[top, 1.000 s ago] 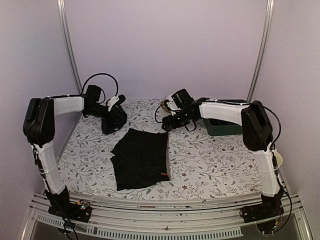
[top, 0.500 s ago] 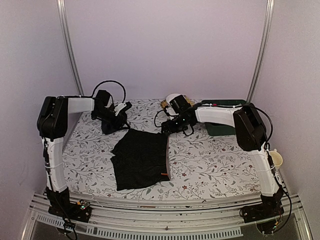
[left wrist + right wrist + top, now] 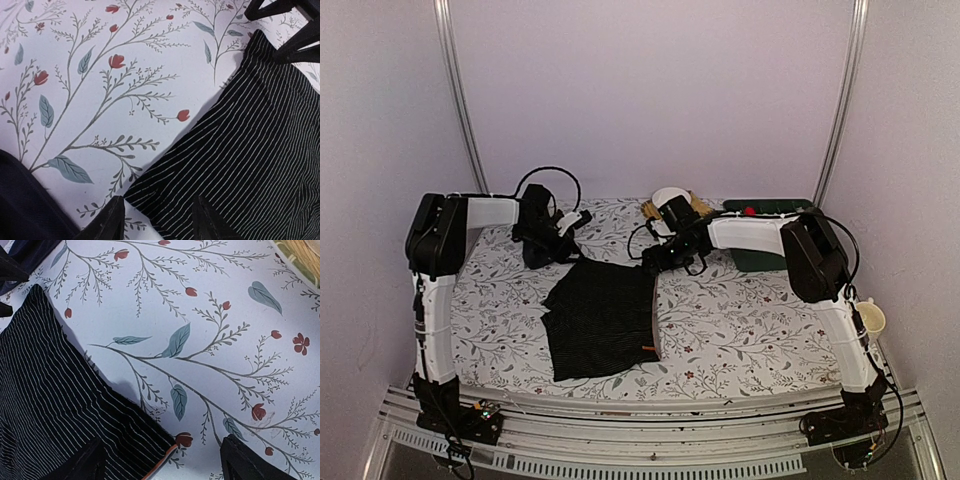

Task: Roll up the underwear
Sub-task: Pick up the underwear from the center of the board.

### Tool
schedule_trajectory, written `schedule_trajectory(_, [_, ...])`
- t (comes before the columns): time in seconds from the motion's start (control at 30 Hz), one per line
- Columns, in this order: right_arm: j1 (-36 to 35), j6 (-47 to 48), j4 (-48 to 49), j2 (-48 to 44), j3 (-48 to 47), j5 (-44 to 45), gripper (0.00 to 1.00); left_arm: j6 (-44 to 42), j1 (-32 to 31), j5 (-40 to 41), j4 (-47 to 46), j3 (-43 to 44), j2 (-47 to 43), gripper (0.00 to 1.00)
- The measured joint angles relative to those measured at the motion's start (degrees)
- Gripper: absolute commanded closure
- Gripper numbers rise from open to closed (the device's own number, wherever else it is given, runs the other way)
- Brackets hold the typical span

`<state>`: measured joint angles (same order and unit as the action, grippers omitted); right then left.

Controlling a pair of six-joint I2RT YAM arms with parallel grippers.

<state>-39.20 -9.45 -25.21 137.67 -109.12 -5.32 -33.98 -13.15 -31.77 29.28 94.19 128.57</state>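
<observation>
A black striped underwear lies flat in the middle of the floral cloth, with an orange tag at its near right corner. My left gripper hangs over its far left corner. Its jaws are open and straddle that corner. My right gripper is over the far right corner. Its jaws stand open around an orange-edged corner. A second dark underwear lies bunched just left of the left gripper.
A dark green bin stands at the back right with a red thing in it. A white bowl sits at the back middle beside straw-coloured stuff. A small cup hangs by the right arm.
Both grippers have moved in toward the far corners of the flat underwear. The left jaws have narrowed; the right jaws look the same.
</observation>
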Motion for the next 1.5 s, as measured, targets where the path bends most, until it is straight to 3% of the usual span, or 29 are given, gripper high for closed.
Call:
schedule_trajectory(0.53, [0.0,0.0,0.9,0.0,0.0,-1.5,0.24,0.4,-0.7,5.2,-2.3,0.6,2.5,0.51])
schedule_trajectory(0.67, [0.0,0.2,1.0,0.1,0.0,-2.6,0.32,0.5,-0.7,5.9,-2.5,0.6,2.5,0.63])
schedule_trajectory(0.8, [-0.1,0.4,1.2,0.5,0.0,-3.9,0.34,-0.3,-0.7,5.4,-2.0,0.7,2.5,0.68])
schedule_trajectory(0.93, [-0.2,0.7,1.3,0.9,-0.1,-4.4,0.38,-1.2,-0.7,4.4,-0.9,0.8,2.5,0.81])
schedule_trajectory(1.13, [-0.2,1.1,2.1,1.4,-0.4,-4.3,0.56,-2.2,-0.9,3.8,0.3,1.2,2.7,1.0])
schedule_trajectory(1.33, [-0.2,1.2,2.4,2.2,-1.1,-4.0,0.96,-2.4,-1.0,3.7,0.5,1.4,2.7,1.0])
schedule_trajectory(1.5, [-0.2,1.7,2.5,2.3,-1.1,-2.5,0.98,-2.0,-1.0,3.5,0.3,1.3,2.7,1.0])
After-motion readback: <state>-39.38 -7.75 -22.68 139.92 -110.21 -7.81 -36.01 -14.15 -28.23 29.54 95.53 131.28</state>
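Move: The left hand has the underwear's far left corner all but straight under its half-open fingers, some 2 cm down; a dark blue cloth lies about 5 cm farther out and 5 cm to its left, at much the same height. The right hand, wide open, has the far right corner, at the waistband end, about 1 cm down and 1 cm to its left; the white bowl stands roughly 18 cm ahead of it and 4 cm to its right. The left hand sinks about 2 cm onto the underwear's far left corner, edges forward a centimetre with its fingers still half open, then eases back as they shut fully and pinch the corner. The right hand stays wide open at first, shifting about 1.5 cm left towards the garment while sinking roughly 1 cm, then shuts late in the stretch on the far right corner, and both hands stay low with the corners pinched at the table. ##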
